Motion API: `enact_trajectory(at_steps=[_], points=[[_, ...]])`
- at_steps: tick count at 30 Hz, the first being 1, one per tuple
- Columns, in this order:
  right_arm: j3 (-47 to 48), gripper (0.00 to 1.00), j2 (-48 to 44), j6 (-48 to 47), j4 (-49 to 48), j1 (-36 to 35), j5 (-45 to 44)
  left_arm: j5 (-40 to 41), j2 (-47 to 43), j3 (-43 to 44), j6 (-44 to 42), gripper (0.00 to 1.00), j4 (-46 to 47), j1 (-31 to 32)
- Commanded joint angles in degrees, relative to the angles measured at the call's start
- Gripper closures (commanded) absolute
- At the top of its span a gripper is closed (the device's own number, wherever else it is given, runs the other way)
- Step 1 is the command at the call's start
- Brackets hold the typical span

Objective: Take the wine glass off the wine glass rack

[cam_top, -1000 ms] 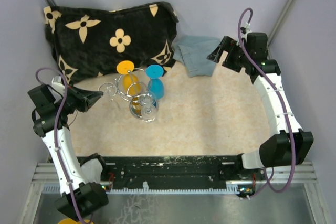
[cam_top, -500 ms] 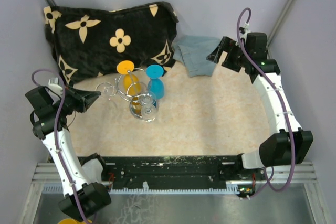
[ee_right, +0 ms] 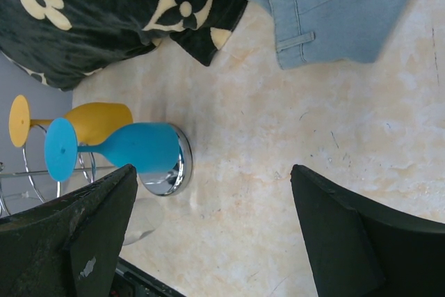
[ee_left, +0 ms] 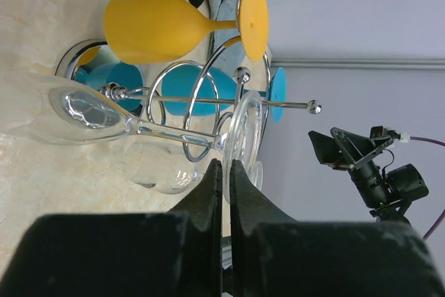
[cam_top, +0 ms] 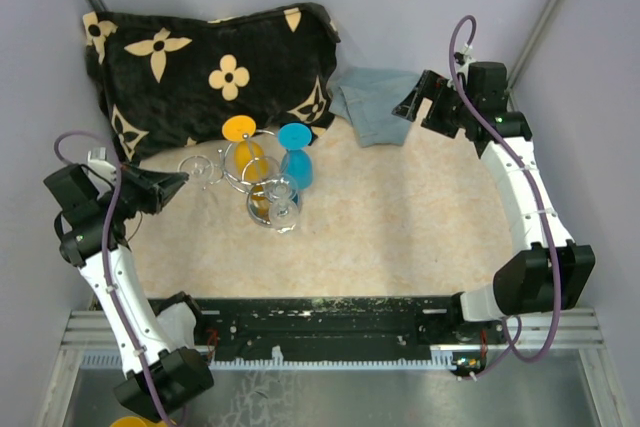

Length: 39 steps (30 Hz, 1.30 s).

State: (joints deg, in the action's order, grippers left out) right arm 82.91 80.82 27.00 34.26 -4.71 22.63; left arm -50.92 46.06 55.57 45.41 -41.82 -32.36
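Note:
The chrome wine glass rack (cam_top: pixel 262 211) stands mid-table, its round base (ee_left: pixel 75 58) and wire loops plain in the left wrist view. A yellow glass (cam_top: pixel 248 153) and a blue glass (cam_top: pixel 296 163) hang on it. A clear wine glass (ee_left: pixel 80 113) hangs upside down at the rack's left side, its stem among the wire loops. My left gripper (ee_left: pixel 224 165) is shut on the rim of its foot (ee_left: pixel 245 133). From above, that glass (cam_top: pixel 197 167) sits just ahead of the left gripper (cam_top: pixel 181 184). My right gripper (cam_top: pixel 414 103) hangs open over the back right, holding nothing.
A second clear glass (cam_top: pixel 283 203) hangs at the rack's near side. A black cushion with cream flowers (cam_top: pixel 210 67) fills the back left. A folded denim cloth (cam_top: pixel 375 102) lies under the right gripper (ee_right: pixel 213 170). Grey walls close both sides.
My left arm has drawn back to the left, and the clear glass in its grip has slid a little leftward from the rack. The right arm has stayed put.

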Motion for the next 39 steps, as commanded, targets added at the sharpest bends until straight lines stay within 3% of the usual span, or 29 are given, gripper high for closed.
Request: enact_trajectory(at_steps=[1, 7, 13, 29, 39], points=[[3.1, 0.08, 0.0, -1.0, -2.3, 0.5, 0.8, 0.5, -0.6, 3.1, -0.4, 1.0, 1.6, -0.5], [2.9, 0.08, 0.0, -0.8, -2.6, 0.5, 1.0, 1.1, 0.5, 4.6, -0.9, 1.0, 5.5, -0.5], [2.6, 0.08, -0.1, -0.5, -3.0, 0.5, 0.9, 1.7, 3.0, 8.4, -7.8, 1.0, 6.3, -0.6], [5.4, 0.07, 2.8, 5.8, -5.3, 0.5, 4.4, -0.6, 18.3, 31.6, -26.2, 1.0, 12.8, -0.3], [5.3, 0.04, 1.9, 6.0, -4.6, 0.5, 4.0, 4.6, 21.0, 37.4, -35.9, 1.0, 13.8, 3.8]])
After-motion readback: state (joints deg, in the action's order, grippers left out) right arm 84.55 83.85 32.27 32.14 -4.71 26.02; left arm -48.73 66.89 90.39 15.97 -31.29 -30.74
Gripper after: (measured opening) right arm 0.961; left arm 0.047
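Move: The left hand already pinches the clear wine glass by its foot. The glass hangs bowl down, its middle some 8 cm below the fingers, 2 cm ahead and 2 cm to the right. The small rack ring it hung at is 4 cm right and 1 cm ahead, the rack's post about 12 cm right and 2 cm ahead, the orange glass 10 cm right and 6 cm ahead. From the right hand, the clear wine glass lies roughly 34 cm left, 9 cm back. Upward first and foremost, slowly and then faster, the left hand lifts the wine glass about 15 cm while carrying it forward and to the left, away from the rack's ring. The wrist rolls with its left side rising, some 50 degrees in all, and the fingers come up nearly level, still shut on the foot. ##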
